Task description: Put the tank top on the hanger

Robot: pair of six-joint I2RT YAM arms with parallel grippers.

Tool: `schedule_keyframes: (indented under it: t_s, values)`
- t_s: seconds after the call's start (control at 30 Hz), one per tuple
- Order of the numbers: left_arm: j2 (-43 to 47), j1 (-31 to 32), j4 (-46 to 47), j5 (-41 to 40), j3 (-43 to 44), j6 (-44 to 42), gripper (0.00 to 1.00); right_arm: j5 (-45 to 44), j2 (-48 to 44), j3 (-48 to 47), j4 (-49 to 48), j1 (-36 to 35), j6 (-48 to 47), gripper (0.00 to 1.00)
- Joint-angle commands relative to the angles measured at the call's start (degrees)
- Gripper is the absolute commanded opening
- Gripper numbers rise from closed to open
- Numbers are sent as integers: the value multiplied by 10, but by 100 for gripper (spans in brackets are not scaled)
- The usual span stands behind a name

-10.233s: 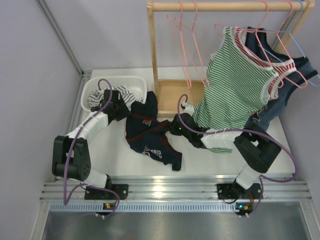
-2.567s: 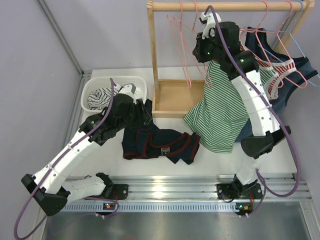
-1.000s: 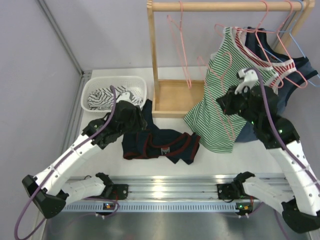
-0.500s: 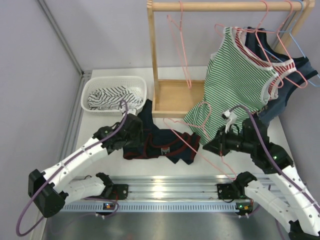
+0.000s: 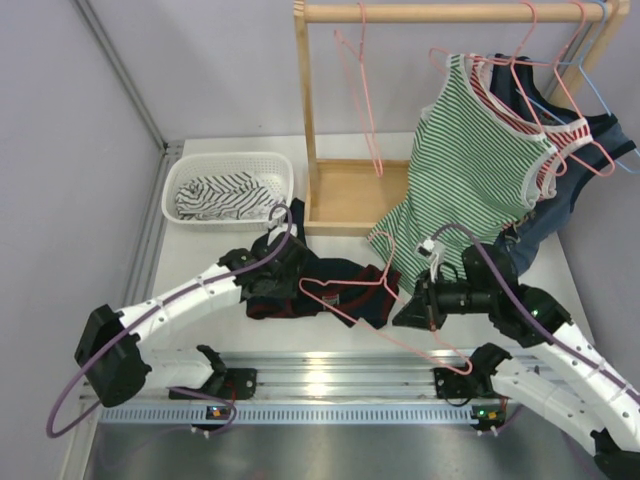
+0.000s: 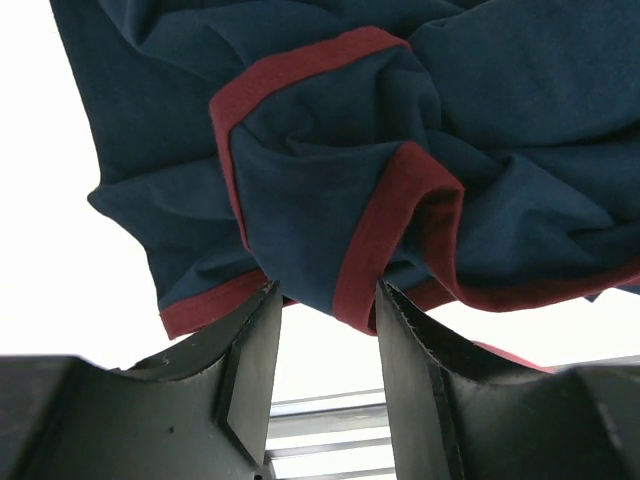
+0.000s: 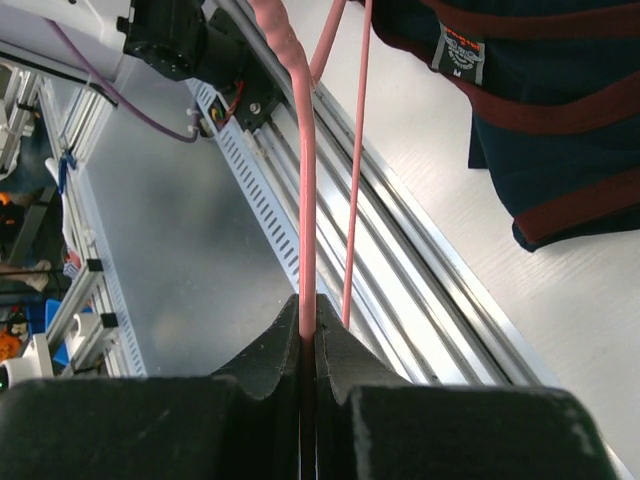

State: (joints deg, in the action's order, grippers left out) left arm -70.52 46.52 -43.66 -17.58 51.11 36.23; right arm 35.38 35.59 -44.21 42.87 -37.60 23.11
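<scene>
The tank top (image 5: pixel 345 290) lies crumpled on the white table, dark navy with maroon trim. My left gripper (image 5: pixel 290 262) sits at its left edge. In the left wrist view the left gripper (image 6: pixel 328 295) stands open, and a maroon-trimmed fold of the tank top (image 6: pixel 350 130) rests just at the fingertips. The right gripper (image 5: pixel 408 312) is shut on the pink wire hanger (image 5: pixel 460 367), which lies slanted low over the tank top's right part. The right wrist view shows the jaws of this gripper (image 7: pixel 309 330) pinching the hanger (image 7: pixel 307 200), with the tank top (image 7: pixel 560 80) and its neck label beyond.
A white basket (image 5: pixel 228 165) with striped cloth stands at the back left. The wooden rack (image 5: pixel 305 110) carries a green-and-white striped top (image 5: pixel 480 170), a navy top (image 5: pixel 560 200) and a bare pink hanger (image 5: pixel 362 90). An aluminium rail (image 5: pixel 330 375) runs along the near edge.
My right arm has carried the hanger from beside the striped top down and left to the tank top. The left gripper has slid right and nearer, onto the tank top's edge.
</scene>
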Motion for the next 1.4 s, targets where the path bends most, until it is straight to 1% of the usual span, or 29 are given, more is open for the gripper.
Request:
schedule_keyframes:
  t_s: [0.0,0.13,0.27,0.37,0.43,0.53,0.6,0.77,0.9,1.07,1.17,1.37]
  values:
    - [-4,8,25,-22,19,-26,48,-33,6,-3,-21,-28,11,0]
    - [-12,11,30,-23,19,-35,47,-59,10,-7,-2,-34,-1,0]
    - [-16,17,31,-22,17,-34,47,-95,9,-29,45,-34,-21,0]
    - [-13,28,33,-25,15,-32,47,-91,4,-41,56,-34,-26,0]
    - [-15,30,33,-26,15,-33,47,-73,6,-36,55,-34,-26,0]
    - [-17,36,29,-26,19,-32,46,-71,10,-20,50,-34,-25,0]
    - [-20,39,23,-39,21,-29,47,-72,9,-14,43,-34,-24,0]
    - [-43,40,-13,-73,27,-20,43,-73,9,-18,38,-34,-19,0]
    - [-52,45,-20,-93,29,-17,43,-59,13,-33,39,-34,-25,0]
    - [-51,50,-18,-105,35,-17,41,-38,16,-28,34,-34,-24,0]
    - [-52,55,-12,-106,36,-19,35,-28,11,-20,25,-34,-19,0]
    - [-64,65,-8,-122,36,-19,13,-2,10,3,-11,-35,0,0]
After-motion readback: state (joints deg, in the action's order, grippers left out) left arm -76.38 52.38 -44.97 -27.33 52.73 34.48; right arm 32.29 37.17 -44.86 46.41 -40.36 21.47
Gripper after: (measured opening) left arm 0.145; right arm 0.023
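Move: The tank top's folded maroon-trimmed edge lies almost under the left fingertips, about 1 cm to the right and 2 cm below. The near end of the pink hanger is some 2 cm to the left hand's right. The neckline label is about 7 cm right and 1 cm back, 2 cm below. From the right hand, which holds the hanger, the trimmed edge is roughly 19 cm left, 4 cm ahead and 12 cm below. The left hand dips about 1 cm and closes on the maroon trim, right lowering the held hanger slightly. ##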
